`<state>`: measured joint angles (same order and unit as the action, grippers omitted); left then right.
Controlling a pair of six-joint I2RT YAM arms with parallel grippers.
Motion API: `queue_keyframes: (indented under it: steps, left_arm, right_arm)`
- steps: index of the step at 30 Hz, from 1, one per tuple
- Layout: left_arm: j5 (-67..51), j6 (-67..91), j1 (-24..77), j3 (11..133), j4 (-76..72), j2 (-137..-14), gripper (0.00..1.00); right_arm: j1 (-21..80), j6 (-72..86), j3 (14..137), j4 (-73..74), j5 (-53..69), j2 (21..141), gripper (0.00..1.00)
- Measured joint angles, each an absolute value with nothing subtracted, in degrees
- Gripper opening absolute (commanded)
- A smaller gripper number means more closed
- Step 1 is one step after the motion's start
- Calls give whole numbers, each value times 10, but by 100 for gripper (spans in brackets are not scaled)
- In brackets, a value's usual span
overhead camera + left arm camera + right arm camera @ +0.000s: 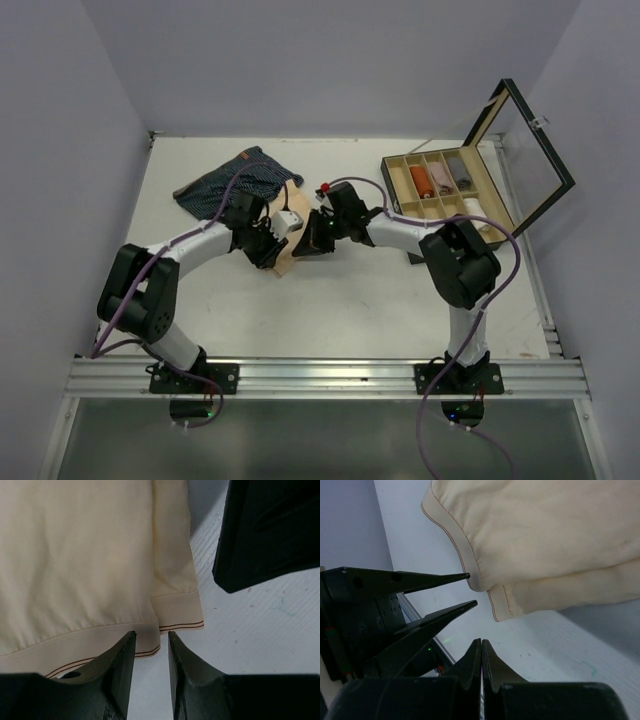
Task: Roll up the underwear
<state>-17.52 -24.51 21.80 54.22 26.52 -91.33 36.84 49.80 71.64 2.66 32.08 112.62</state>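
The beige underwear [80,555] lies flat on the white table, its brown-striped hem toward my left gripper [151,634]. That gripper is open by a narrow gap, with its tips at the hem corner and bare table between the fingers. My right gripper [481,641] is shut with nothing in it, a little short of the folded beige edge [540,540]. From above, both grippers, left [275,252] and right [312,240], meet over the beige cloth [284,265] and hide most of it. The navy striped underwear [235,180] lies crumpled behind the left arm.
A compartmented wooden box [400,208] with its glass lid [530,150] raised stands at the back right and holds several rolled items. The right gripper's black body [265,530] sits close to the left fingers. Grey walls close in on three sides.
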Motion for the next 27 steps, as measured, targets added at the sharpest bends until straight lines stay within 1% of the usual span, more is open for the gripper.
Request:
queue_keyframes:
  steps: [5, 8, 13, 17, 19, 21, 22, 27]
  left_arm:
    - [-173, -245, 225, 542, 265, -926, 37]
    - [-168, -244, 227, 542, 262, -931, 36]
    - [-154, -235, 231, 542, 256, -944, 23]
    - [-152, -233, 231, 543, 257, -948, 16]
    - [-152, -232, 231, 547, 259, -948, 10]
    - [-152, -231, 231, 552, 262, -948, 2]
    - [-151, -230, 231, 556, 265, -948, 0]
    - [-152, -230, 231, 587, 284, -947, 0]
  right_arm:
    - [376, 529, 713, 23, 320, 1126, 0]
    - [377, 542, 708, 21, 318, 1132, 0]
    - [380, 554, 707, 20, 309, 1160, 0]
    - [382, 557, 707, 21, 306, 1190, 0]
    - [382, 562, 707, 20, 310, 1203, 0]
    - [382, 563, 707, 18, 312, 1205, 0]
    - [382, 564, 707, 18, 312, 1205, 0]
    - [382, 564, 707, 17, 312, 1205, 0]
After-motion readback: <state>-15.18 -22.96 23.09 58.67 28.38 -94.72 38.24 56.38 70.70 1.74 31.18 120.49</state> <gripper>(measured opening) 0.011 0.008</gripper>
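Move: Almost directly under the left hand's open fingers, about 1 cm right and 2 cm down, lies the near corner of the beige underwear's top layer. The lower layer's near corner peeks out some 3 cm right and 3 cm back of that hand; from the right hand it is about 4 cm back, 3 cm left and 7 cm down. The top layer's corner is roughly 6 cm left, 1 cm back and 6 cm below the right hand. The striped cloth lies about 20 cm ahead and 7 cm left of the left hand. Sinking some 2 cm, the left hand closes its half-open fingers to pinch the top layer's near corner at the hem, then rises about 2 cm, easing forward a little with it. Meanwhile the right hand, fingers still shut, comes down about 6 cm and slightly back, its fingertips tipping 10 degrees or so, and stops at table level beside the lower layer's right edge. ##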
